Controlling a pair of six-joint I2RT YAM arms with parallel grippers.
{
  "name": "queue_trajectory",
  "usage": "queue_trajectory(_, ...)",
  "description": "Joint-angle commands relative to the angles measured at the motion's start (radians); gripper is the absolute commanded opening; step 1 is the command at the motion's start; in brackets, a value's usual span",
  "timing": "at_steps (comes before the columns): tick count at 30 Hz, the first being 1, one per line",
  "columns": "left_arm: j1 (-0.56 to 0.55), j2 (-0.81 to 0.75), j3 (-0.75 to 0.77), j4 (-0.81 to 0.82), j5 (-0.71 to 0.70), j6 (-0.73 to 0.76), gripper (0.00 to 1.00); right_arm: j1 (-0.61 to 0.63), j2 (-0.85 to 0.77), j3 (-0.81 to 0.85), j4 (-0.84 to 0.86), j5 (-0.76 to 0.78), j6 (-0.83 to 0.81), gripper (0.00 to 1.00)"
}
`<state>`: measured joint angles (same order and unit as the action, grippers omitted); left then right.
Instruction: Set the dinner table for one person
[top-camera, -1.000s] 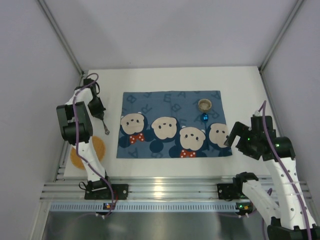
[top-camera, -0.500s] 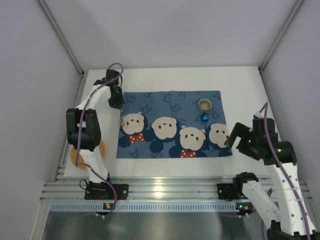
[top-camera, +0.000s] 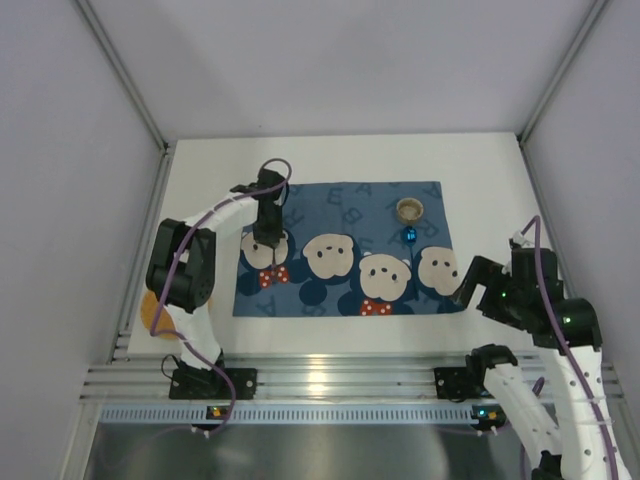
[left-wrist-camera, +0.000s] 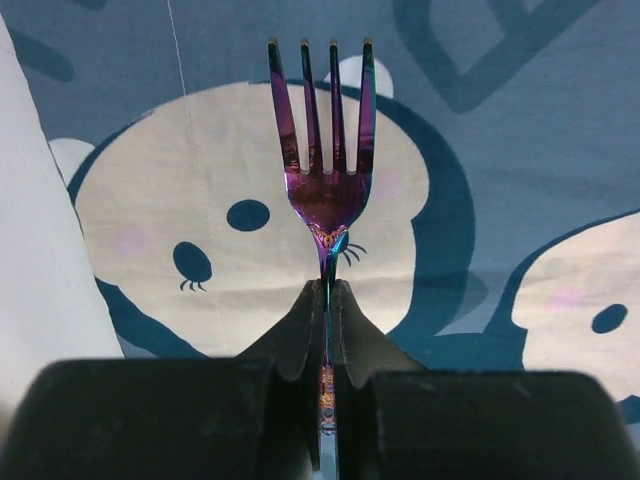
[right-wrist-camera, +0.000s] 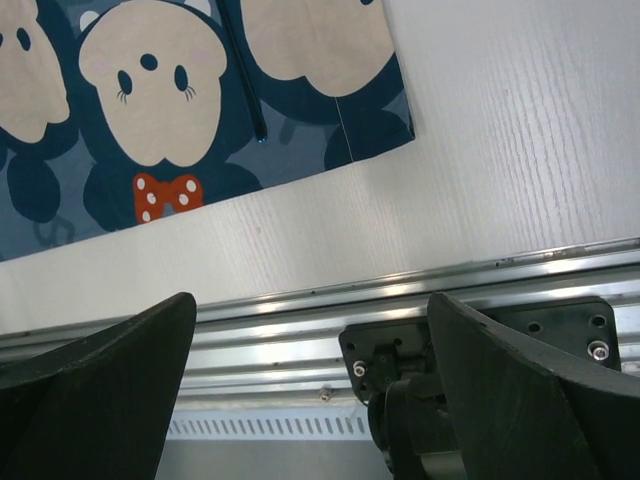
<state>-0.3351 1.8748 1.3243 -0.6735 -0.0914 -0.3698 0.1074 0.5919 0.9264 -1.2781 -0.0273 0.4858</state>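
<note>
My left gripper is shut on the handle of an iridescent purple fork, tines pointing away from the wrist camera. The fork hangs over the leftmost mouse face of the dark-blue placemat, which lies on the white dinner table. From above, the left gripper is over the mat's left part. My right gripper stands open and empty by the mat's near right corner; in its wrist view the right gripper frames the rail and the table.
A small tan cup and a shiny blue item sit on the mat's far right part. A round orange-brown disc lies at the table's left edge, partly behind the left arm. The ribbed metal rail runs along the near edge.
The left arm has swung from the table's left edge rightward over the placemat, carrying the fork. The right gripper has drifted slightly toward the near edge, still open.
</note>
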Motion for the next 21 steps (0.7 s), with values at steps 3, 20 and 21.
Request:
queue_trajectory(3,-0.012,-0.049,-0.060,0.045,-0.051,-0.052,0.00,0.006,-0.036,0.052,-0.044,0.000,-0.026,1.00)
queue_trajectory(20,0.010,-0.144,-0.002,-0.387,-0.645,-0.230,0.68,0.006,-0.064,0.029,-0.064,-0.020,-0.029,1.00)
queue_trajectory(21,0.013,-0.128,0.000,-0.418,-0.677,-0.268,0.68,0.006,-0.066,0.031,-0.066,-0.020,-0.029,1.00)
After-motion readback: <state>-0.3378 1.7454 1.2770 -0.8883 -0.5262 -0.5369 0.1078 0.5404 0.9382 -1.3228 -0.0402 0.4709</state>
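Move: The fork is already pinched near its neck in the left hand, tines forward, just above the mat. The mat's left face, where it is to lie, has its middle about 2 cm left of this hand, level with it and some 2 cm below. The red bow is about 10 cm back, 1 cm right; the second face 19 cm right, 4 cm back; the orange disc 30 cm left, 18 cm back. From the right hand the left face lies about 22 cm ahead, 58 cm left and 16 cm below. The fork is lowered by the left hand and drawn back towards the base, about 2 cm each way, onto the left face of the mat, where the fingers open and let go of it. The emptied hand then lifts away, swinging about 8 cm left and 5 cm up towards the orange disc's side, left side rising and turning counter-clockwise, nearly 30 degrees in all. ##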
